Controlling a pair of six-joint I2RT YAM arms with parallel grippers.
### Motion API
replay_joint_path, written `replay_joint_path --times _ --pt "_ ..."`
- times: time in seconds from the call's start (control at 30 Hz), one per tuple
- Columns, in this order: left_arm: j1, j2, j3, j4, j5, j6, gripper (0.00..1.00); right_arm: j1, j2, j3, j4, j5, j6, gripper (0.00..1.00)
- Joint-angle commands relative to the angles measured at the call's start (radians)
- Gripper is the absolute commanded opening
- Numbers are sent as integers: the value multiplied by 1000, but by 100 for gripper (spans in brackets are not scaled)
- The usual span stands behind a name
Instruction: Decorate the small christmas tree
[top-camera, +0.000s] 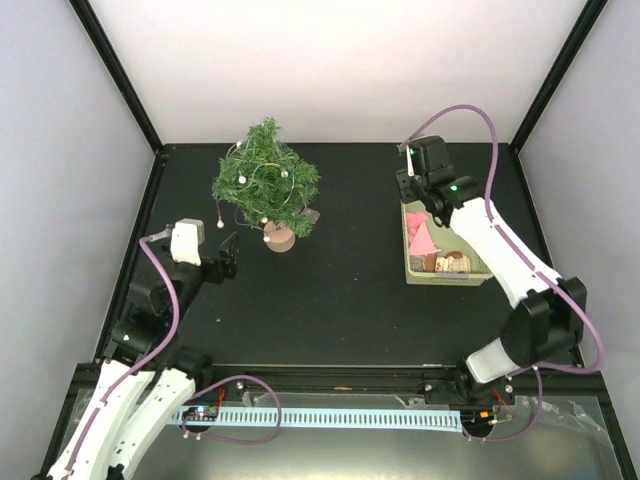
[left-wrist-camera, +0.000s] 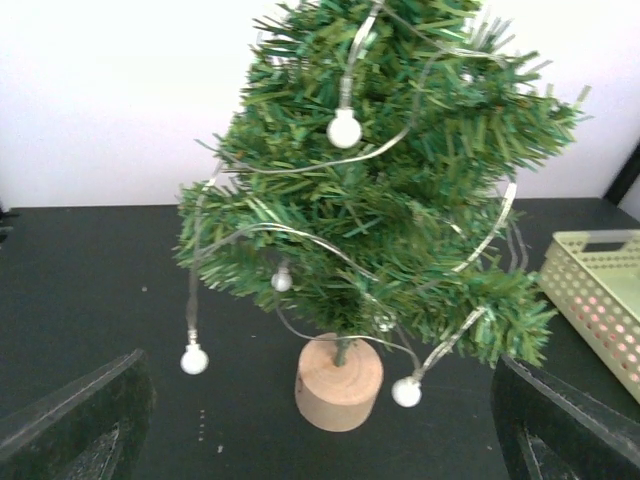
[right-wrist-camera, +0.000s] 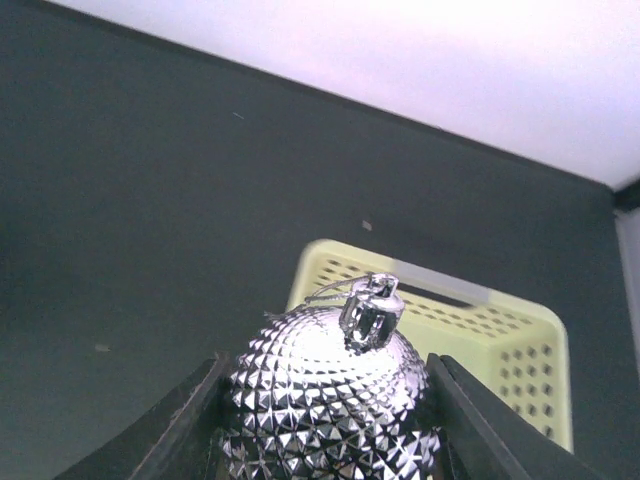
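The small christmas tree (top-camera: 265, 180) stands at the back left of the black table on a round wooden base (top-camera: 279, 238). A thin wire with white bead lights (left-wrist-camera: 344, 129) is wound round its branches. My left gripper (top-camera: 226, 258) hovers just left of the tree, facing it, open and empty. In the left wrist view its dark fingers (left-wrist-camera: 80, 420) frame the tree (left-wrist-camera: 380, 190) and base (left-wrist-camera: 338, 385). My right gripper (right-wrist-camera: 325, 420) is shut on a faceted silver bauble (right-wrist-camera: 330, 400) with its cap and thread loop upward. It is held above the far end of the basket (top-camera: 410, 240).
The pale green lattice basket (right-wrist-camera: 500, 330) sits at the right of the table and holds a pink item (top-camera: 421, 235) and a brownish item (top-camera: 452, 263). In the left wrist view the basket (left-wrist-camera: 600, 290) is to the tree's right. White walls enclose the table.
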Motion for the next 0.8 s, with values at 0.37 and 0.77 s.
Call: replay_joint_path --times 0.37,0.77 --pt "-4 107 60 139 615 -286 64 121 -290 -195 214 -796 68 41" --pt "-10 246 16 465 947 -619 42 216 -354 -387 486 -1148 104 39"
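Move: The right hand already holds the silver ball; the tree stands about 38 cm to its left, 4 cm back and slightly lower. The basket lies some 13 cm to its right, 3 cm back and 20 cm below. From the empty left hand the ball is about 48 cm right, 18 cm ahead and a little lower; the tree is 15 cm ahead, 9 cm right and 8 cm lower. Right hand swings the held ball some 25 cm left-back towards the tree; left moves right, half-closing, turning clockwise. ##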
